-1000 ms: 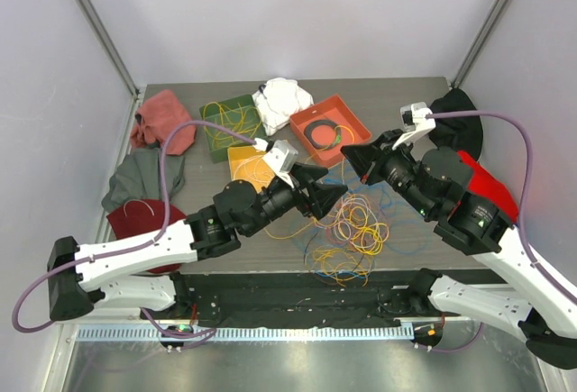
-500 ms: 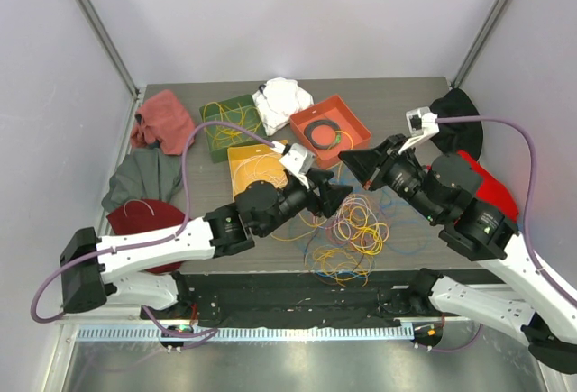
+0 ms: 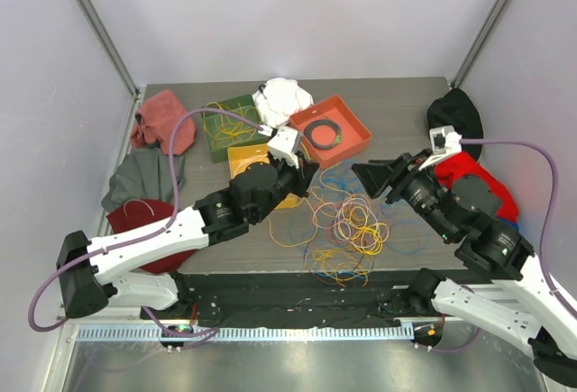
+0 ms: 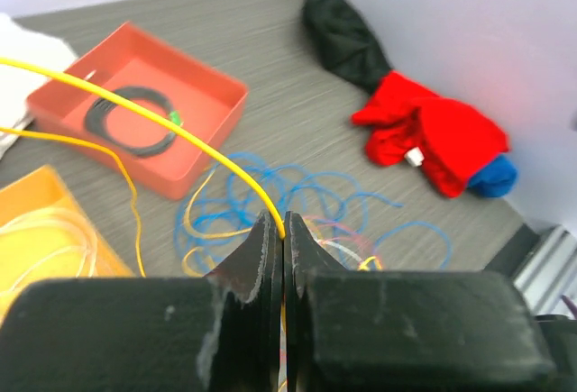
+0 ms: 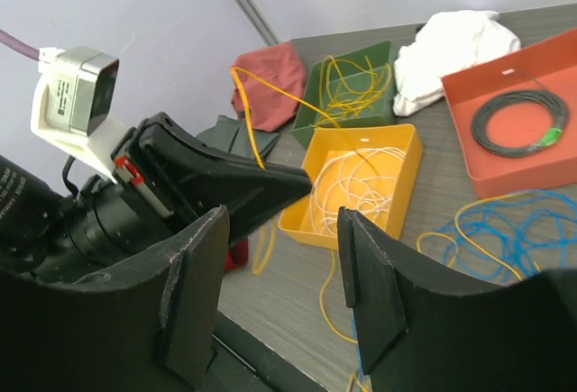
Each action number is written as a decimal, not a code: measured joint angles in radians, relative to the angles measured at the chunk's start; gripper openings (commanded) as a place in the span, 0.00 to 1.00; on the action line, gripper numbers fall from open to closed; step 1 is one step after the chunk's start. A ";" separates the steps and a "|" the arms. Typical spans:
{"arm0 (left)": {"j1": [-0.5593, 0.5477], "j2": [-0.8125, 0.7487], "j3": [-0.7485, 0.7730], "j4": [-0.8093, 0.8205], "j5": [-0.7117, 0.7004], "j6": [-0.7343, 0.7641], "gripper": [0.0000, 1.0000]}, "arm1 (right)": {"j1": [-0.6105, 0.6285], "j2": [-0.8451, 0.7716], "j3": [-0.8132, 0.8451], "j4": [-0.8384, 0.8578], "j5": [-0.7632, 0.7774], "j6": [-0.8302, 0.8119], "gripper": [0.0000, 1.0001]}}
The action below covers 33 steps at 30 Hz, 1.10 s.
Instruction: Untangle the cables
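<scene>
The cables [image 3: 347, 225] lie in a loose tangle of yellow, pink and orange loops at the table's front middle, with blue cables [image 4: 306, 185] spread round them. My left gripper [image 3: 305, 174] is above the pile's far left edge, shut on one yellow cable [image 4: 212, 153] that runs in a slack arc up and to the left from its tips [image 4: 284, 225]. My right gripper [image 3: 368, 172] hovers above the pile's far edge and is open, with nothing between its fingers [image 5: 194, 266]. The right wrist view shows the left gripper [image 5: 302, 180] facing it with the yellow cable [image 5: 270, 95] lifted.
An orange tray [image 3: 353, 120] holds a black coil. A yellow bin [image 3: 236, 154] holds white cable and a green bin [image 3: 242, 104] yellow cable. Cloths lie around: white [image 3: 281, 99], pink [image 3: 165, 117], grey [image 3: 140, 176], dark red [image 3: 135, 216], black [image 3: 455, 111], red [image 3: 478, 180].
The left gripper has shut on the yellow cable and drawn back toward the far left. The right gripper has opened and pulled away to the right.
</scene>
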 measured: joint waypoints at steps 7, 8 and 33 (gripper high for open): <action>0.010 -0.021 -0.060 -0.103 -0.035 -0.031 0.00 | 0.000 -0.092 -0.088 -0.034 0.055 0.007 0.57; 0.011 -0.021 -0.059 -0.111 -0.042 -0.023 0.00 | 0.000 -0.098 -0.098 -0.040 0.061 0.009 0.57; 0.301 0.249 1.004 -0.365 -0.155 0.406 0.00 | 0.000 -0.163 -0.240 -0.063 0.101 0.010 0.55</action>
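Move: The left hand holds a yellow cable. The green box it is bound for lies roughly 38 cm ahead, 26 cm to its left and 29 cm below. The yellow box is about 20 cm ahead and 14 cm left; the orange box about 36 cm ahead and 8 cm right, at table height too. The tangled cables lie some 6 cm ahead of the open, empty right hand, hardly to either side and 37 cm below. Keeping the yellow cable pinched in its shut fingertips, the left hand dips about 4 cm while sliding left, then sweeps up high, ending roughly 27 cm above its start, farther left and forward, level-wise nearer the green box. Its fingers tip upward and swing some 25 degrees counter-clockwise. The right hand, still open and empty, sinks about 9 cm towards the tangled cables and drifts slightly right. ##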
